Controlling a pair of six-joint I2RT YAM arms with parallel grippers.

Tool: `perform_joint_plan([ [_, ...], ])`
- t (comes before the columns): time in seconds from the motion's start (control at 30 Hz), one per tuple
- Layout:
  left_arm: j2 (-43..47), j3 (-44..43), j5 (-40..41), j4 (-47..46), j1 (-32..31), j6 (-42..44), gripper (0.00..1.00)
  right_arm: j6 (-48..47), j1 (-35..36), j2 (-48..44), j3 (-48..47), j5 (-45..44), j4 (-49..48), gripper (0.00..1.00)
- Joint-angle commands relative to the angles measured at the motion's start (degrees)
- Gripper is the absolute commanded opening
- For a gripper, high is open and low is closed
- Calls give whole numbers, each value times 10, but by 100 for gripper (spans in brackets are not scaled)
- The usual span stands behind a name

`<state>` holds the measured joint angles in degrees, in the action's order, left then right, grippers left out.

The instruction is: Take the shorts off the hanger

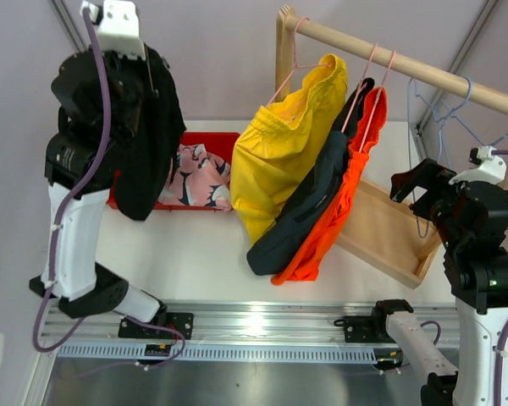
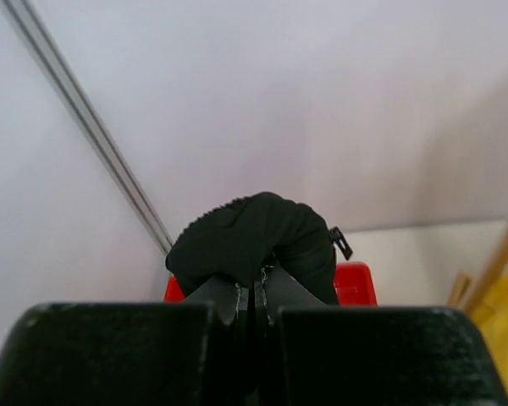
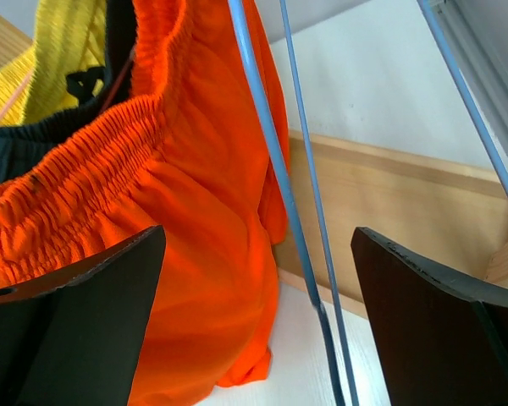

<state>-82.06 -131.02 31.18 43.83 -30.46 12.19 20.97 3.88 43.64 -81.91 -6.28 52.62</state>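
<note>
My left gripper (image 1: 152, 61) is raised at the far left and shut on black shorts (image 1: 144, 152), which hang from it above the red bin; its closed tips (image 2: 258, 292) pinch the bunched black shorts (image 2: 254, 237). Yellow shorts (image 1: 288, 152), dark charcoal shorts (image 1: 309, 199) and orange shorts (image 1: 339, 211) hang on pink hangers (image 1: 377, 63) from the wooden rod (image 1: 415, 66). My right gripper (image 1: 412, 188) stands open at the right. Between its fingers (image 3: 258, 238) run the wires of a bare blue hanger (image 3: 271, 144), with the orange shorts (image 3: 186, 203) to the left.
A red bin (image 1: 210, 139) at the back left holds pink patterned shorts (image 1: 199, 178). The rack's wooden base (image 1: 389, 233) lies on the white table under the hanging clothes. The blue hanger (image 1: 421, 114) hangs from the rod's right end.
</note>
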Motion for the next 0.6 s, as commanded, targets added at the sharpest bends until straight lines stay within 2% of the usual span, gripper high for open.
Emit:
perform_joint_plan([
  [0.0, -59, -116, -36, -62, 51, 6, 0, 0, -3, -11, 17, 19, -16, 99],
  [0.07, -75, -109, -51, -97, 102, -15, 0, -3, -3, -16, 26, 19, -17, 99],
  [0.17, -77, -83, -74, -168, 142, -27, 0, -8, -3, -25, 23, 22, -15, 99],
  [0.27, -92, -65, -67, -186, 148, -23, 0, -16, -3, -30, -10, 15, -1, 99],
  [0.37, -59, 52, -60, -225, 156, -36, 0, -15, -2, -36, -59, 5, 8, 99],
  [0.4, -24, 188, -59, -276, 159, -39, 0, -15, -2, -36, -73, 4, 10, 100],
  [0.47, 0, 285, -71, -310, 175, -63, 0, -15, -1, -32, -114, 0, 17, 99],
  [0.57, 4, 368, -110, -303, 209, -119, 0, -15, 4, -24, -149, 4, 13, 99],
])
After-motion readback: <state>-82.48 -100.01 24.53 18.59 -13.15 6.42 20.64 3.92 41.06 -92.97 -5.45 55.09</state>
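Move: The left hand still grips the black shorts high up; the red tray's middle lies about 15 cm ahead, 2 cm to its left and 55 cm below. The pink shorts in the tray are some 14 cm ahead, 1 cm right and 53 cm down; the hanging yellow shorts 8 cm ahead, 25 cm right, 33 cm lower. From the empty right hand, the orange shorts are roughly 8 cm ahead, 10 cm left and 5 cm down. Left hand carries gripped black shorts 11 cm forward, then down towards the tray; open right hand finally rises, backing. ##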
